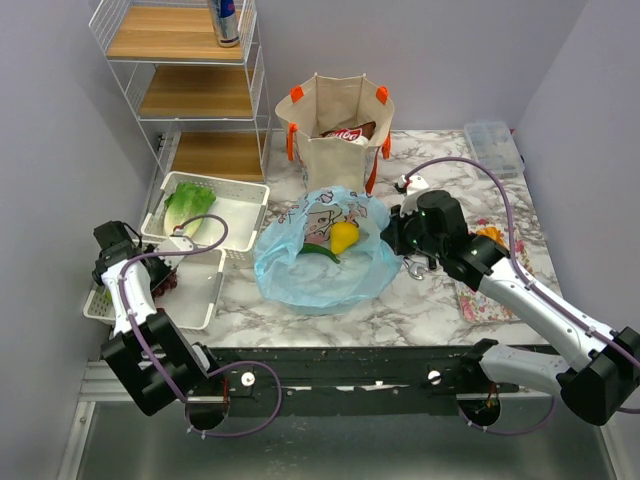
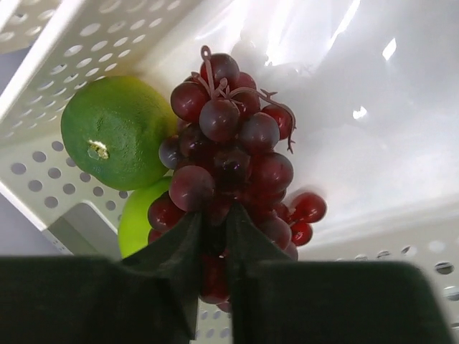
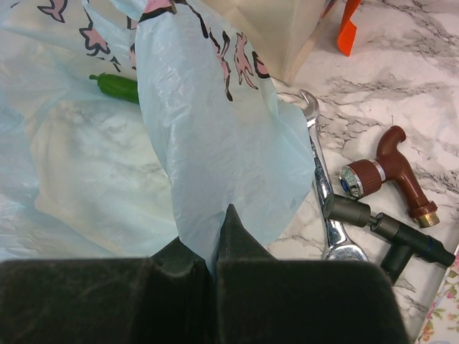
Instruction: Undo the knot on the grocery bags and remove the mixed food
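Observation:
A light-blue plastic bag point(image 1: 320, 262) lies open mid-table with a yellow fruit point(image 1: 344, 236) and a green chili pepper point(image 1: 322, 253) inside. My right gripper point(image 1: 392, 232) is shut on the bag's right edge, the film point(image 3: 215, 143) pinched between its fingers point(image 3: 204, 222). Behind it stands the beige tote point(image 1: 335, 125) with orange handles and a red snack packet point(image 1: 346, 132) inside. My left gripper point(image 2: 214, 213) reaches into a white basket point(image 1: 205, 300) at the left, its jaws just opening at dark grapes point(image 2: 229, 158). A green lime point(image 2: 115, 132) and a lighter green fruit point(image 2: 135, 218) lie beside them.
Lettuce point(image 1: 188, 205) rests in a second white basket point(image 1: 252, 192). A drink can point(image 1: 226, 20) stands on the wire shelf point(image 1: 180, 70) at the back left. A wrench point(image 3: 323, 186), a brown-handled tool point(image 3: 393, 163) and a dark socket tool point(image 3: 380, 229) lie right of the bag. A floral cloth point(image 1: 488, 300) is near the right edge.

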Controlling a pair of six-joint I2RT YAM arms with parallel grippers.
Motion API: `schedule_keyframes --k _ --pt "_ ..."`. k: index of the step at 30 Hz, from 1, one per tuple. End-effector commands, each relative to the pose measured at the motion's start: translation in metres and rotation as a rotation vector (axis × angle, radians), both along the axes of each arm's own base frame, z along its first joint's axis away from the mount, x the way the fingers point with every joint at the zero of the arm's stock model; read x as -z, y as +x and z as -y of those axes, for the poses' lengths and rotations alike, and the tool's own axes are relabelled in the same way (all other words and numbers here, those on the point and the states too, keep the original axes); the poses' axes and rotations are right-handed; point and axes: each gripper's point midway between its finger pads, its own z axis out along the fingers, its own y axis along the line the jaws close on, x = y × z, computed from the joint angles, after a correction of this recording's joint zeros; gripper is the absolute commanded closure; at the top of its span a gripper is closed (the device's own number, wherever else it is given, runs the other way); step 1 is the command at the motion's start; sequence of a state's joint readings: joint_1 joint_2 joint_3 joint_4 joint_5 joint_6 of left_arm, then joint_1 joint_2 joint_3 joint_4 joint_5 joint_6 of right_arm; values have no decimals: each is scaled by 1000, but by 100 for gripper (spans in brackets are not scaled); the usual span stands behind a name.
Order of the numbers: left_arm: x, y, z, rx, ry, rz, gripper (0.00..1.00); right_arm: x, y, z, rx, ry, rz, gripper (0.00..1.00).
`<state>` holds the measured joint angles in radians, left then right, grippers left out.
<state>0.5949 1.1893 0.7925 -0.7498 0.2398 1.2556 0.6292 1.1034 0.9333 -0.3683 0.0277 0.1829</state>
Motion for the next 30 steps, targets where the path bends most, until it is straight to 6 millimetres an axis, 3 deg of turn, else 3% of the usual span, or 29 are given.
schedule_keyframes --k 1,4,8,10,14,16,21,25,28,30 --pt "9 -8 -9 118 74 -81 73 -11 4 -4 -7 3 26 99" --pt "12 -13 -8 116 66 -106 48 -11 4 -2 -3 1 27 99" --pt "-1 -12 2 119 20 -83 32 -12 4 -3 -8 2 26 99" --pt "-19 -8 12 117 -25 -48 26 -12 5 -4 -8 3 28 99" --pt "-76 4 43 121 -151 68 17 -15 4 -7 -22 13 24 99" --pt "-104 9 66 151 -213 134 4 -14 4 -9 -30 14 21 99" --pt "-175 19 157 326 -374 320 1 -15 -4 -22 -119 40 8 99" --pt "-229 4 240 574 -554 498 1 -15 -11 -26 -158 53 -1 99" --pt "-241 -13 298 791 -627 537 3 -9 -16 -25 -167 57 -14 99" --pt "-232 -19 331 907 -613 514 6 -6 -18 -25 -164 63 -22 99"
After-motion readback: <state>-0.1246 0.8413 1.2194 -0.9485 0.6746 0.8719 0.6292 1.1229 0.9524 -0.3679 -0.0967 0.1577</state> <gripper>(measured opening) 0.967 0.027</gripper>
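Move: The grapes are already down in the near-left basket, their middle about 3 cm right of the left fingers, 1 cm ahead and 3 cm below. A dark green fruit lies about 4 cm ahead and 3 cm left; the lettuce in the far basket is some 16 cm ahead, 9 cm right. In the open bag, the yellow fruit lies roughly 46 cm right and 10 cm ahead. From the right hand the grapes lie some 54 cm left, 6 cm back. The grapes are let go as the left fingers open wide, the hand easing about 1 cm down and back. It then climbs some 23 cm and swings about 25 cm right towards the bag and its yellow fruit, turning clockwise as the fingers tip up out of their downward slant. The right hand keeps its pinch on the bag's rim and draws it some 2 cm left and slightly back. ##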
